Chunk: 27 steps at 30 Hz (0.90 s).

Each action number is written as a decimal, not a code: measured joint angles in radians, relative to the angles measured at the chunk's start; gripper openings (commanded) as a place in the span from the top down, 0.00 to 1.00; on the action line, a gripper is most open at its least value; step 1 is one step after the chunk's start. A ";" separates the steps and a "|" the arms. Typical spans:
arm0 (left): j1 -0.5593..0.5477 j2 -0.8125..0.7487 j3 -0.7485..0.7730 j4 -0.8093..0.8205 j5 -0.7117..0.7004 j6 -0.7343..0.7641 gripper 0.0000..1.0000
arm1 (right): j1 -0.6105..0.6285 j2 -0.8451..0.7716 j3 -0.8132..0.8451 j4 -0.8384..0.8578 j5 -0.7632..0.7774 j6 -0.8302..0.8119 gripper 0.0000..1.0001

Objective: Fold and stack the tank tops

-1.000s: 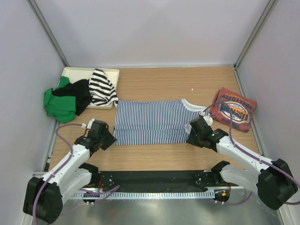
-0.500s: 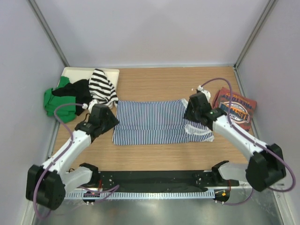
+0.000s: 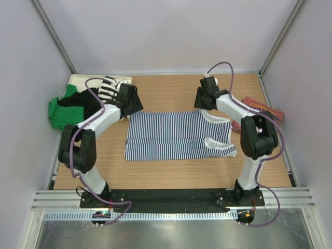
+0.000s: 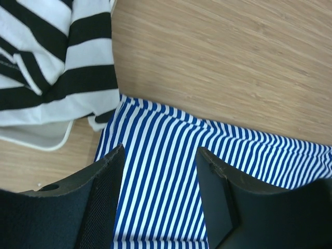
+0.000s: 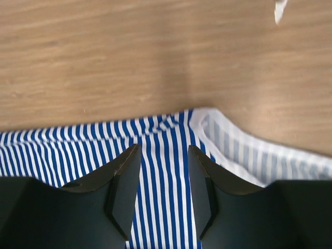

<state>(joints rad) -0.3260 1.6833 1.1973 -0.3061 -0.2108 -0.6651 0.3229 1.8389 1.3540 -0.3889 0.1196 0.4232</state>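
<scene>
The navy-and-white striped tank top [image 3: 171, 135] lies spread flat across the middle of the table, its neck and straps toward the right. My left gripper [image 3: 132, 104] hovers open over its far left corner; the left wrist view shows the gripper [image 4: 160, 150] with only striped cloth [image 4: 171, 171] below the fingers. My right gripper [image 3: 203, 101] stands open over the far right corner; in the right wrist view the gripper [image 5: 164, 148] sits above the stripes beside the white-lined neckline [image 5: 244, 150]. The brick-red tank top [image 3: 267, 111] lies at the right, partly hidden by the right arm.
A white tray [image 3: 78, 80] at the back left holds a wide black-and-white striped garment [image 3: 111, 89], with black [image 3: 85, 104] and green [image 3: 62, 111] garments spilling off it. That striped garment [image 4: 52, 62] lies just left of my left gripper. Side walls stand close.
Both grippers left the near edge of the striped tank top, opened, and swung out to its far edge. The near right strap now lies spread out.
</scene>
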 measured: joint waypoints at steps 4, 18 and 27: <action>0.000 0.086 0.077 -0.009 -0.008 0.036 0.42 | -0.009 0.122 0.132 -0.012 0.008 -0.027 0.52; 0.000 0.151 0.113 -0.030 -0.026 0.098 0.41 | -0.031 0.239 0.171 -0.058 0.024 -0.032 0.78; 0.006 0.168 0.117 -0.035 -0.034 0.103 0.41 | -0.062 0.241 0.137 -0.033 0.008 -0.016 0.99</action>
<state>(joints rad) -0.3202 1.8515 1.3148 -0.3412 -0.2443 -0.5625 0.2607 2.0796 1.4910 -0.4221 0.1280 0.4076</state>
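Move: The far edge of the blue-striped tank top, at the corner where the white neck trim starts, lies about 3 cm ahead, 2 cm right and 7 cm below my right hand. A tiny white scrap is 6 cm beyond that corner and 5 cm right; the folded red top is about 30 cm right of my hand, 3 cm back. The striped top's far left corner is some 3 cm ahead, 4 cm left and 9 cm below my left hand, with the black-and-white top about 13 cm left, 8 cm ahead. I carry my right hand the last 4 cm forward over the striped top's far edge, then sink it, about 6.5 cm in all, drifting a couple of centimetres right, and shut the half-open fingers on the edge beside the neck trim, pinching it. My left hand eases forward 2 cm and down about 3.5 cm towards the far left corner, fingers still half open above the cloth. ##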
